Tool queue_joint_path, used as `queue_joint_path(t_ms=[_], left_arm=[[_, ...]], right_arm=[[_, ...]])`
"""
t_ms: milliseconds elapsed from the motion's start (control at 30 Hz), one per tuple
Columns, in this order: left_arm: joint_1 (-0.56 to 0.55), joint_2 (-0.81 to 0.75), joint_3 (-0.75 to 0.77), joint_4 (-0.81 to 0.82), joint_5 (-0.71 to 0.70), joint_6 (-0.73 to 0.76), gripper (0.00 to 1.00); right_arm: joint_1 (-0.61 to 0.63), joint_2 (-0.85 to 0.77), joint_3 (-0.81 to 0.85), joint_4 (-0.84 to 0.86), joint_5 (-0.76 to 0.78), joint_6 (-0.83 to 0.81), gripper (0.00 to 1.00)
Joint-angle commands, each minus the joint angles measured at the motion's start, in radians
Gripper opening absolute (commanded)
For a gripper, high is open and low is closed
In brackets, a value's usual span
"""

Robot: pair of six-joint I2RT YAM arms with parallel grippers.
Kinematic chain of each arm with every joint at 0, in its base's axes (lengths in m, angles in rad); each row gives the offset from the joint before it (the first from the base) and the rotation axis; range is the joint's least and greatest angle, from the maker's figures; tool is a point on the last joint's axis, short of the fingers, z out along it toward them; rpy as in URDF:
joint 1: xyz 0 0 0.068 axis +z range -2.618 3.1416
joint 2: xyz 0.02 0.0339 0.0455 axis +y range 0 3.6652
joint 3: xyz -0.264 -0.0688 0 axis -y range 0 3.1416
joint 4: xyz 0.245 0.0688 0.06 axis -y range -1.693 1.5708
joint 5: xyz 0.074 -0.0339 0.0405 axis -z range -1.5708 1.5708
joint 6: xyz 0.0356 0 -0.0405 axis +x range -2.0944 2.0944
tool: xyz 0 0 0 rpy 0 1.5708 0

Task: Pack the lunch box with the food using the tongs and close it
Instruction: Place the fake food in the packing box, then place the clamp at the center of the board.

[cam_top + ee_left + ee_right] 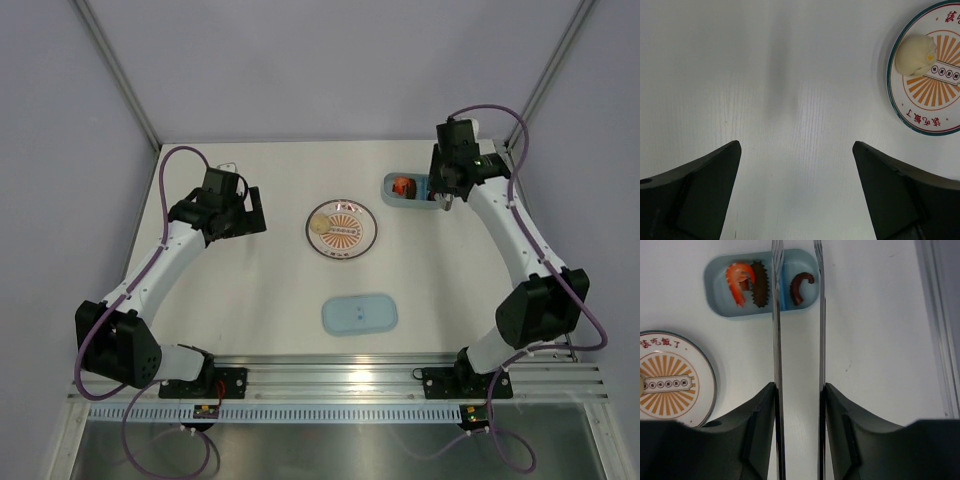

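Note:
The pale-blue lunch box (715, 275) lies at the back right of the table (415, 196). In it are pieces of food: a red-orange shrimp (737, 280), a dark brown ridged piece (760, 285) and a dark curled piece (801, 286) beyond the divider. My right gripper (799, 387) is shut on the tongs (776, 340). Their two silvery arms stand apart and run out over the box, with the tips out of the frame. Far to the left, my left gripper (796, 147) hangs open over bare table, holding nothing.
A round white plate with an orange sunburst (350, 238) sits mid-table and carries a pale bun (916, 54). The flat pale-blue lid (360, 314) lies nearer the front. A metal frame post (940, 330) runs along the right edge.

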Motion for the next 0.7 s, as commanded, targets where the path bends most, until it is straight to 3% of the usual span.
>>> queue_joint_path(t_ms=[0, 233, 367, 500, 567, 633, 667], left_arm=[[0.003, -0.039, 0.017, 0.012, -0.022, 0.012, 0.99], [0.002, -0.03, 0.02, 0.02, -0.007, 0.014, 0.99], [0.003, -0.019, 0.019, 0.027, 0.017, 0.008, 0.99], [0.002, 0.003, 0.042, 0.015, 0.034, 0.008, 0.99], [0.002, 0.004, 0.048, 0.017, 0.036, 0.011, 0.99], [0.002, 0.004, 0.051, 0.015, 0.036, 0.014, 0.99], [0.003, 0.004, 0.054, 0.014, 0.036, 0.014, 0.99]], right_arm=[[-0.058, -0.132, -0.153, 0.071, 0.119, 0.038, 0.48], [-0.127, -0.304, -0.454, 0.18, 0.154, 0.144, 0.5], [-0.144, -0.321, -0.626, 0.293, 0.116, 0.176, 0.51], [-0.147, -0.295, -0.678, 0.321, 0.107, 0.214, 0.52], [-0.145, -0.28, -0.692, 0.315, 0.105, 0.231, 0.58], [-0.145, -0.286, -0.701, 0.313, 0.105, 0.242, 0.72], [-0.145, -0.289, -0.701, 0.309, 0.104, 0.244, 0.84]])
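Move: The right hand still holds the tongs; the bare table spot where it takes them lies about 10 cm back, 8 cm to its right and some 19 cm below. The packing box is about 6 cm ahead and 3 cm left, 17 cm down; the plate's middle is roughly 20 cm left and 3 cm back, with the bun 24 cm left and 2 cm back. From the left hand, that same spot is about 45 cm to the right and 7 cm back. The right hand carries the tongs clear of the packing box in one quick arc, first back and to the right at nearly level height, then mainly down towards the bare table on the near right side of the box, ending some 13 cm lower and 10 cm farther back while turning about 20 degrees clockwise. Near the bottom the descent eases out and the fingers, about half open until then, begin to spread, letting the tongs' arms widen between them with the tips reaching the table. ##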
